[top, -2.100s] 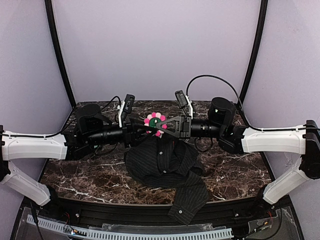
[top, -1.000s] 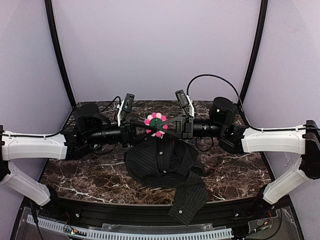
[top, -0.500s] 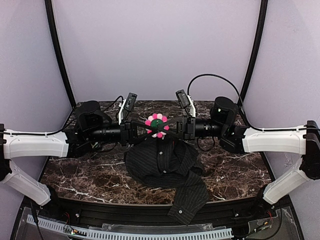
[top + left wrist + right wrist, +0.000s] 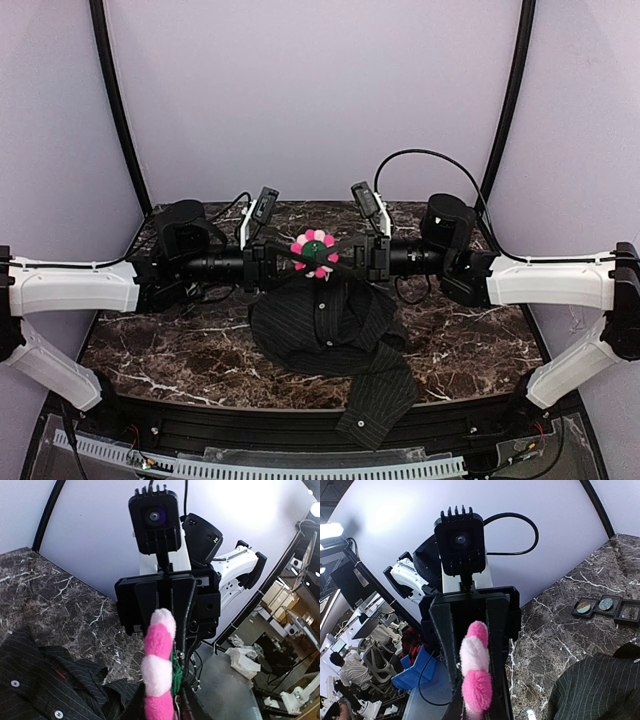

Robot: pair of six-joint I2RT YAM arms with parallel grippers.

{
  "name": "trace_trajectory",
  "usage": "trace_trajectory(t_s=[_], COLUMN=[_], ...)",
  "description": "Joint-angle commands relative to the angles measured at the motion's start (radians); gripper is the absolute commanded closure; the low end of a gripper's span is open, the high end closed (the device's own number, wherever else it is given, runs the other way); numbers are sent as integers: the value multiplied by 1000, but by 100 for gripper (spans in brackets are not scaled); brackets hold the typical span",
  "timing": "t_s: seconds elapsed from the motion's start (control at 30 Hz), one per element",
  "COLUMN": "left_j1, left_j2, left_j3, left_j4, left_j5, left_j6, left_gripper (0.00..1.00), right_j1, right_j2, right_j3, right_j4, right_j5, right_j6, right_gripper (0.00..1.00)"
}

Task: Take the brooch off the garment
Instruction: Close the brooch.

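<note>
The brooch (image 4: 314, 251), a flower of pink and white petals round a green centre, hangs in the air above the dark striped shirt (image 4: 330, 330). Both arms reach in level from the sides and meet at it. My left gripper (image 4: 301, 257) is shut on the brooch (image 4: 159, 670), which shows edge-on between its dark fingers in the left wrist view. My right gripper (image 4: 329, 257) is shut on the same brooch (image 4: 476, 675) from the other side. The shirt lies crumpled on the marble table, apart from the brooch.
Three small black square trays (image 4: 605, 606) sit on the marble in the right wrist view. The shirt (image 4: 40, 690) spreads below the left gripper, with one sleeve (image 4: 380, 400) running toward the table's front edge. Curved black posts (image 4: 120, 110) stand at the back corners.
The brooch stays in the air between both grippers and has turned slightly. The left arm has crept a little to the right; the shirt has not moved.
</note>
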Motion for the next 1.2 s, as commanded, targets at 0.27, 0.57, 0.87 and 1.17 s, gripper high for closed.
trace_trajectory(t_s=[0.27, 0.57, 0.87, 1.17], left_j1=[26, 34, 34, 34], left_j2=[-104, -153, -116, -75], left_j3=[29, 68, 38, -12], left_j4=[-230, -431, -402, -245], left_j5=[-78, -254, -282, -195], left_j6=[180, 453, 640, 550], left_gripper=[43, 26, 25, 24], right_j1=[18, 18, 22, 82], right_j2=[-20, -23, 3, 37], right_j3=[-5, -7, -12, -19], right_j4=[-35, 38, 63, 79], right_j5=[99, 136, 253, 292], right_j6=[26, 78, 293, 440], right_gripper=[100, 100, 100, 100])
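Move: The brooch hangs in the right fingers, its middle some 2 cm ahead of both hand points: roughly 1 cm right of the left hand and 1 cm left of the right hand, at about their height. The left fingers are close behind its green back. The garment lies about 25 cm below the left hand, some 3 cm back and 2 cm right; the black frames are roughly 8 cm ahead, 19 cm left and 26 cm below. The brooch stays pinched by its green back in the right fingers, which carry it about 2.5 cm forward while rolling its top forward some 20 degrees. The left fingers open wide at its back and draw away to the left and forward, then down, about 6 cm overall; that wrist rolls the opposite way, its fingertips dipping. ##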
